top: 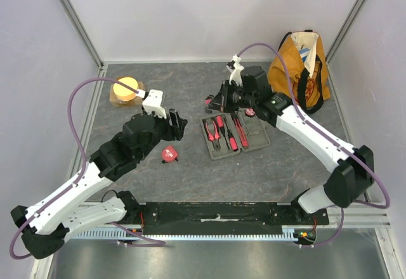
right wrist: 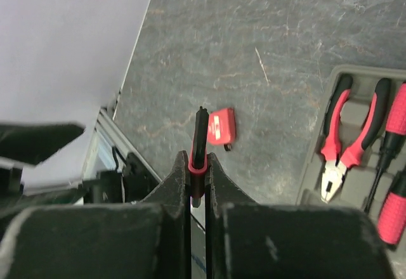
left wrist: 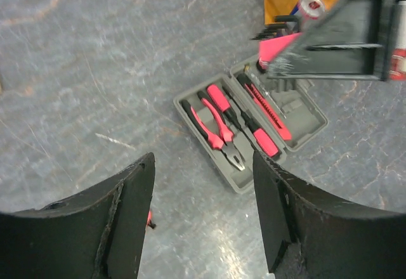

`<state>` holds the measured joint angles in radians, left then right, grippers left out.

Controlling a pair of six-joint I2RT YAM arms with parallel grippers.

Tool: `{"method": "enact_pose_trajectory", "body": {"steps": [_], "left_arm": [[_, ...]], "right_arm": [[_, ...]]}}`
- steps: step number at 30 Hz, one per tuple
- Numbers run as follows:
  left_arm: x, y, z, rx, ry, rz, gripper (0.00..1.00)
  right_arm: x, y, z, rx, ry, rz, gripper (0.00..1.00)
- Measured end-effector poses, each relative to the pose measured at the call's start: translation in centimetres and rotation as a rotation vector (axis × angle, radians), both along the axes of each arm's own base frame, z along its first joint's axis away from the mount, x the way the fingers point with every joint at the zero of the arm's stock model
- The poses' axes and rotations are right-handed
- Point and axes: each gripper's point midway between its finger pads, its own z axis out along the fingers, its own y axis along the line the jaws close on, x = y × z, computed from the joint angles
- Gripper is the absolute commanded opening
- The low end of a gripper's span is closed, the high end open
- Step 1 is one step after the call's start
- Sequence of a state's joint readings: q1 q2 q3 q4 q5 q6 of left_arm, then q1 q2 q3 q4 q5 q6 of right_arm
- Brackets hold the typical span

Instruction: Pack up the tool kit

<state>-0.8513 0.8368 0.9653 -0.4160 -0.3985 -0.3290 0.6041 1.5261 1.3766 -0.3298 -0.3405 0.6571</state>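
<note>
The grey tool kit case (top: 250, 141) lies open at mid-table, holding red-handled pliers (left wrist: 219, 133), screwdrivers (left wrist: 244, 119) and a cutter (left wrist: 266, 109). My right gripper (top: 212, 101) hovers just beyond the case's far left corner. It is shut on a red-and-black hex key set (right wrist: 200, 130), which sticks out past the fingertips. The red tape measure (top: 169, 155) rests on the table left of the case. My left gripper (top: 180, 124) hangs open and empty above the table between tape measure and case, its fingers (left wrist: 136, 203) wide apart.
An orange tote bag (top: 303, 63) stands at the back right with a can (left wrist: 311, 5) standing in front of it. A yellow round thing on a tan box (top: 127, 92) sits at the back left. Walls close the table on three sides.
</note>
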Motion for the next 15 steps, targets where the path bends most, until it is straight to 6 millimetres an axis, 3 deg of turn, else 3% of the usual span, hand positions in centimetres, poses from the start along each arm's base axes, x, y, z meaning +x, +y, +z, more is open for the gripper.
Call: {"method": "enact_pose_trajectory", "body": {"steps": [4, 9, 12, 15], "left_arm": [[0.6, -0.4, -2.6, -0.026, 0.139, 0.04, 0.7], [2.7, -0.3, -7.2, -0.073, 0.363, 0.061, 0.71], [3.9, -1.1, -10.6, -0.114, 0.521, 0.033, 0.7], [3.7, -3.5, -15.4, -0.124, 0.72, -0.051, 0.68]], "right_arm": [[-2.2, -2.1, 0.3, -0.005, -0.05, 0.071, 0.0], [-1.8, -5.9, -0.2, -0.021, -0.078, 0.049, 0.0], [-1.7, -8.1, -1.5, -0.06, -0.056, 0.005, 0.0], [-1.6, -10.4, -3.2, -0.119, -0.021, -0.068, 0.0]]}}
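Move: The tool case lies open with its middle some 18 cm right of the empty left hand, 7 cm ahead and about 27 cm below; the pliers in it are only 10 cm right and 8 cm ahead, and the tape measure is nearly underneath, about 5 cm left. From the right hand, which holds the red-and-black tool, the case's right half is about 15 cm right, level and 24 cm down; the utility knife lies 11 cm right, straight across. Sink the open left gripper about 15 cm towards the near-left side of the tool case, easing a little forward and then right as its fingers tip down some 40 degrees. Meanwhile keep the right fingers shut on the red-and-black tool and carry it right about 10 cm, after a slight draw back, over the case towards its right half, beginning to lower. ##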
